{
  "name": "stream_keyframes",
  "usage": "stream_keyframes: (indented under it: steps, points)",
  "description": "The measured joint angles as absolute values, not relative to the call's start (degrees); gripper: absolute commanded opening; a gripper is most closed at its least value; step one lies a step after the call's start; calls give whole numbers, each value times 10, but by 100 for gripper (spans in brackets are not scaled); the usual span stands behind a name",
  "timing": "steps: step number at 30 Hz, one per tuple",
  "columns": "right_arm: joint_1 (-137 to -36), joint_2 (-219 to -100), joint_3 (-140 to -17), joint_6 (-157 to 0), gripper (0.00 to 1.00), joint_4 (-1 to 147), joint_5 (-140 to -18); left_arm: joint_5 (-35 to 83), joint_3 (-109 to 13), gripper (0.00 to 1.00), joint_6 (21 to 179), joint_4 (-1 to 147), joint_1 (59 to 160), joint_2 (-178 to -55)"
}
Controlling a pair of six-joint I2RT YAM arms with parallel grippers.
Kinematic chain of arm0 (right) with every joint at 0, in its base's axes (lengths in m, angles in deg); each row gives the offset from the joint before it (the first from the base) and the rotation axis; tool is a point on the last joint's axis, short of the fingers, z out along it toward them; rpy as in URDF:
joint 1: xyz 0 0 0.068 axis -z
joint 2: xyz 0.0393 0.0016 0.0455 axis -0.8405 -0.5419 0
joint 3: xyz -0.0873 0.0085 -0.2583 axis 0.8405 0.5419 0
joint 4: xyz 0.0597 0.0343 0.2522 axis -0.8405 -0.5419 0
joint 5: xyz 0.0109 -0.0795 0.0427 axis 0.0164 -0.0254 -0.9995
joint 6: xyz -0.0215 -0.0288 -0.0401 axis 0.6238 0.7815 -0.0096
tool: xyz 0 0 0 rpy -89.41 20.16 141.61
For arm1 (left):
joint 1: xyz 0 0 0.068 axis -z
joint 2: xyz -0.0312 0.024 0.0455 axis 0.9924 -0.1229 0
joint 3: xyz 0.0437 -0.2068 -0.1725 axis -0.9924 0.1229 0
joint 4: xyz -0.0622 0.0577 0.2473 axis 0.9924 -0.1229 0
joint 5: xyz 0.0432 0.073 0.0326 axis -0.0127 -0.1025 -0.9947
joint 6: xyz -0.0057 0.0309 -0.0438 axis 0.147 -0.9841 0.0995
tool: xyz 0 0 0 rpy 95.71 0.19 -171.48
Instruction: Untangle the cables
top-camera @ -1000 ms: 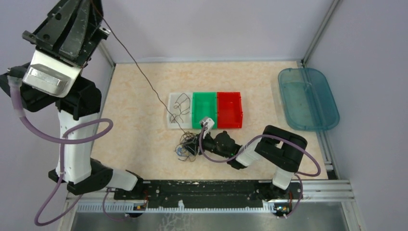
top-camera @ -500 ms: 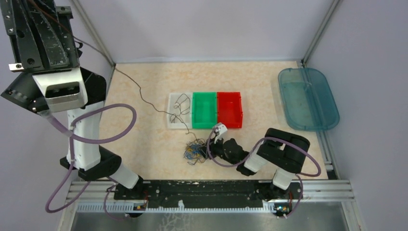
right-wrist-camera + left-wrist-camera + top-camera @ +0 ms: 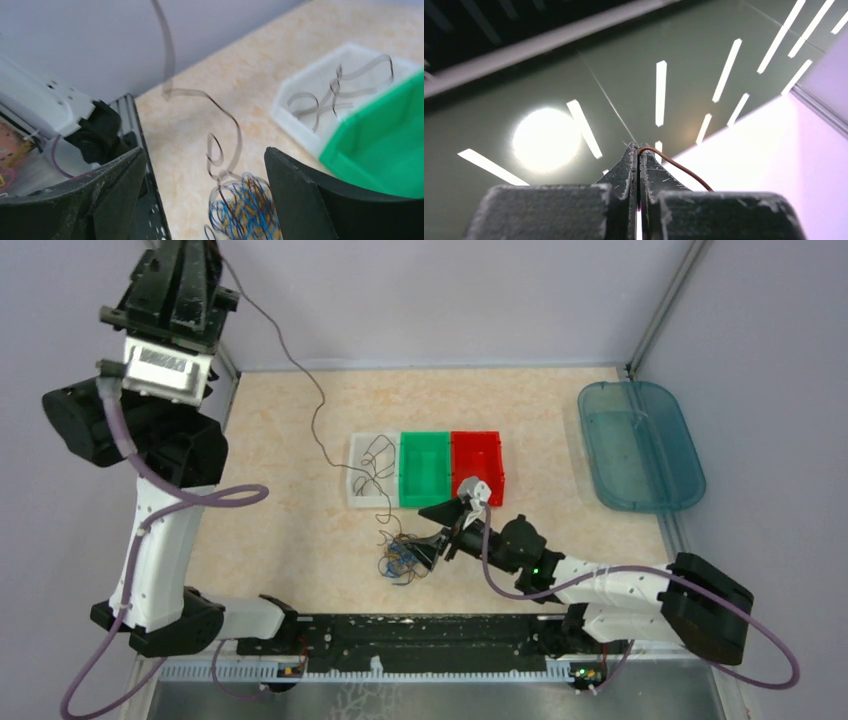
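Observation:
The cables [image 3: 402, 562] lie as a small blue, yellow and brown tangle on the table, in front of the bins. One long brown wire [image 3: 318, 410] rises from the tangle up to my left gripper [image 3: 205, 252], raised high at the far left. In the left wrist view that gripper [image 3: 639, 148] is shut on the brown wire [image 3: 674, 167], which leaves the tips to the right. My right gripper [image 3: 437, 532] is raised beside the tangle and open. In its own view the tangle [image 3: 245, 207] sits between the spread fingers [image 3: 310, 192], and I cannot tell whether they touch it.
A white bin [image 3: 358, 472] holding a loose brown wire [image 3: 376, 458], a green bin [image 3: 425, 468] and a red bin [image 3: 477, 468] stand in a row behind the tangle. A translucent teal tray [image 3: 640, 445] lies at the right edge. The arms' base rail runs along the near edge.
My right gripper has opened and risen beside the tangle. The left arm has swung about up high, the brown wire still in its grip and now hanging slacker.

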State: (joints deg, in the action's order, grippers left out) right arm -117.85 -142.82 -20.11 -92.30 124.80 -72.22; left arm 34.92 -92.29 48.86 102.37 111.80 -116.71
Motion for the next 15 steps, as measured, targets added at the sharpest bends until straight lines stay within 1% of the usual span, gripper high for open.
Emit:
stream_keyframes:
  steps: [3,6,8,10,11,12,13,15]
  points:
    - [-1179,-1398,-246,-885,89,1222,-774,344,-892,0,512,994,1118,-1163]
    - [-1179,-1404,-295,-853,89,1200,-806,342,-884,0,528,969,1118,-1169]
    - [-1179,-1422,-324,-832,86,1189,-814,341,-884,0,535,957,1118,-1172]
    - [-1179,-1448,-351,-814,79,1177,-814,341,-884,0,540,950,1118,-1172]
    - [-1179,-1461,-359,-806,71,1173,-811,341,-884,0,542,949,1118,-1171]
    - [-1179,-1474,-365,-800,60,1170,-806,341,-884,0,544,947,1118,-1170]
    - [-1179,-1487,-368,-794,47,1168,-802,341,-884,0,545,947,1118,-1169]
    - [-1177,-1507,-369,-789,15,1164,-796,341,-884,0,552,942,1118,-1166]
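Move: The right gripper is wide open and empty. The hanging stretch of dark cable runs down about 7 cm to its left and 4 cm ahead, near its own height. The tangle lies some 17 cm below, about 5 cm left and 3 cm ahead; the white bin is roughly 26 cm ahead and 13 cm left. From the raised left gripper, still pinching that cable, the white bin lies about 26 cm ahead, 4 cm right and far below. Lift the open right gripper away from the tangle about 8 cm, easing left. Then carry it forward and on to the left while sinking some 3 cm, so the dark cable comes between its fingers, and close them about halfway, tipping the hand slightly upward. Meanwhile keep the left grip on the cable and bring that hand forward, down and right, then hold. ##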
